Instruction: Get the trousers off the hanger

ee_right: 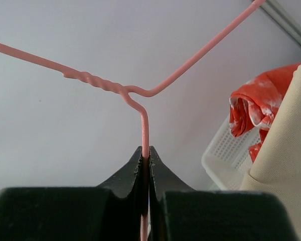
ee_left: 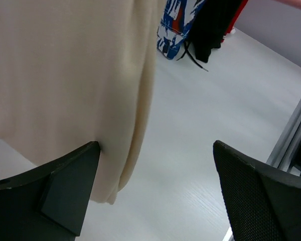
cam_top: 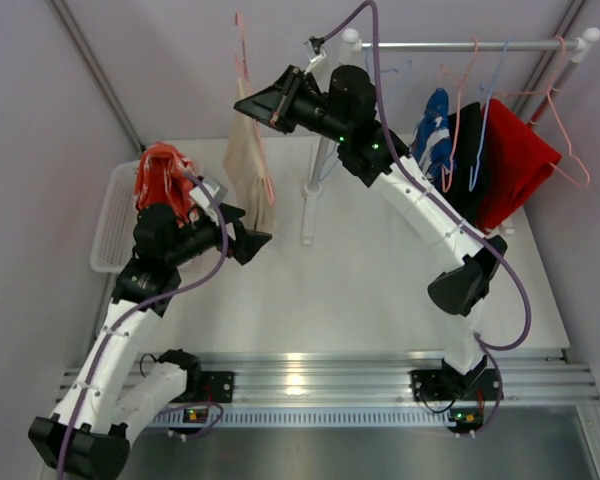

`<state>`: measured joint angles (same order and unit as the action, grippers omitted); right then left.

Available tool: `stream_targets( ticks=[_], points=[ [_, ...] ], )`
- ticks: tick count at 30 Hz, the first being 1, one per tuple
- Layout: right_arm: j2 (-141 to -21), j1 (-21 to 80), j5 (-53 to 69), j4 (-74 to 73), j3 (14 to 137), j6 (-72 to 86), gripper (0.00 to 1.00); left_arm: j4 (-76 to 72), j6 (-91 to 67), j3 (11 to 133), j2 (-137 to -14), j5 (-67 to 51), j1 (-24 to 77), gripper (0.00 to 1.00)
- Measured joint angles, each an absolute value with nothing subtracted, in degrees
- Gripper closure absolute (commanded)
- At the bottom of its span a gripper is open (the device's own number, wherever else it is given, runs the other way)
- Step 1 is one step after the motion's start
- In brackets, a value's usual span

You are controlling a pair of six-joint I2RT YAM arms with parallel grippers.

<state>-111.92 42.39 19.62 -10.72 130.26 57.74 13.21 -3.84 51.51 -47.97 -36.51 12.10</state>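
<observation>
The beige trousers [cam_top: 250,170] hang on a pink wire hanger [cam_top: 243,55] that my right gripper [cam_top: 252,106] holds up, away from the rail. In the right wrist view the right gripper [ee_right: 145,156] is shut on the hanger's wire [ee_right: 145,125]. My left gripper [cam_top: 260,242] is open at the trousers' lower edge. In the left wrist view the left gripper [ee_left: 155,186] has its left finger [ee_left: 65,191] touching the beige cloth [ee_left: 65,75], and the right finger stands apart. Blue patterned [cam_top: 432,130], black [cam_top: 470,160] and red trousers [cam_top: 515,160] hang on the rail.
A white basket [cam_top: 110,225] at the far left holds the orange-red trousers [cam_top: 162,175]. The rack's rail [cam_top: 460,45] runs across the back right, with its white post [cam_top: 310,210] standing mid-table. An empty blue hanger [cam_top: 500,75] hangs on the rail.
</observation>
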Motion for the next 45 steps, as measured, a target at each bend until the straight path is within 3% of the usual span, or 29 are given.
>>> stream_targets(
  ticks=[6, 10, 13, 19, 21, 23, 26, 28, 30, 31, 45],
  points=[
    [-112.0, 42.8, 17.4, -10.7, 131.3, 57.6, 1.00, 6.2, -3.0, 49.3, -51.3, -23.0, 19.0, 0.02],
    [-112.0, 42.9, 17.4, -10.9, 131.3, 57.7, 1.00, 1.8, -3.5, 49.6, -56.1, -17.2, 19.0, 0.15],
    [-112.0, 43.0, 17.4, -10.9, 131.3, 57.7, 1.00, -0.8, -3.7, 49.8, -59.1, -15.2, 19.0, 0.19],
    [-112.0, 43.0, 17.7, -10.9, 131.2, 57.7, 1.00, -2.2, -3.2, 51.1, -60.9, -14.0, 19.4, 0.12],
    [-112.0, 43.0, 17.8, -10.9, 131.2, 57.8, 1.00, -2.3, -3.2, 51.6, -60.9, -14.1, 19.4, 0.14],
    [-112.0, 43.0, 17.9, -10.8, 131.2, 58.0, 1.00, -2.6, -3.2, 51.9, -60.9, -14.1, 19.4, 0.20],
    [-111.9, 43.0, 18.3, -10.6, 130.6, 58.3, 1.00, -2.6, -3.4, 52.2, -60.9, -14.2, 19.4, 0.40],
    [-111.8, 43.0, 18.6, -10.6, 130.0, 58.4, 1.00, -2.6, -3.9, 52.6, -61.2, -14.2, 19.4, 0.73],
    [-111.7, 43.0, 18.9, -10.6, 129.3, 58.4, 1.00, -2.5, -3.8, 53.2, -61.7, -14.1, 19.4, 0.95],
    [-111.7, 43.0, 19.1, -10.6, 129.0, 58.4, 1.00, -2.3, -3.9, 53.5, -61.9, -14.0, 19.4, 1.00],
    [-108.2, 41.4, 19.4, -10.7, 121.9, 57.0, 1.00, 5.5, -4.2, 61.6, -58.3, -8.9, 19.2, 1.00]
  ],
)
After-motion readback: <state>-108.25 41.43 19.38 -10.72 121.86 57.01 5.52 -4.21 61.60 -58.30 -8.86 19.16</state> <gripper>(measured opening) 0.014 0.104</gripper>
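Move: The beige trousers hang on the pink hanger about 10 cm ahead of the left hand, nearly in line sideways, their middle some 6 cm above it. The rack's near post stands roughly 22 cm ahead of that hand and 14 cm to its right; the white basket lies about 16 cm ahead, 27 cm to its left and well below. From the right hand, the trousers hang almost straight beneath, some 13 cm down. The hanging beige trousers are met low down by the open left hand, which pushes forward about 9 cm, dipping a little and turning some 15 degrees counter-clockwise, then shuts and pinches a fold of cloth. With the cloth gripped it lifts about 5 cm, easing slightly left and back, while the right hand keeps its pinch on the hanger, stays nearly still and finally sinks some 3 cm. ##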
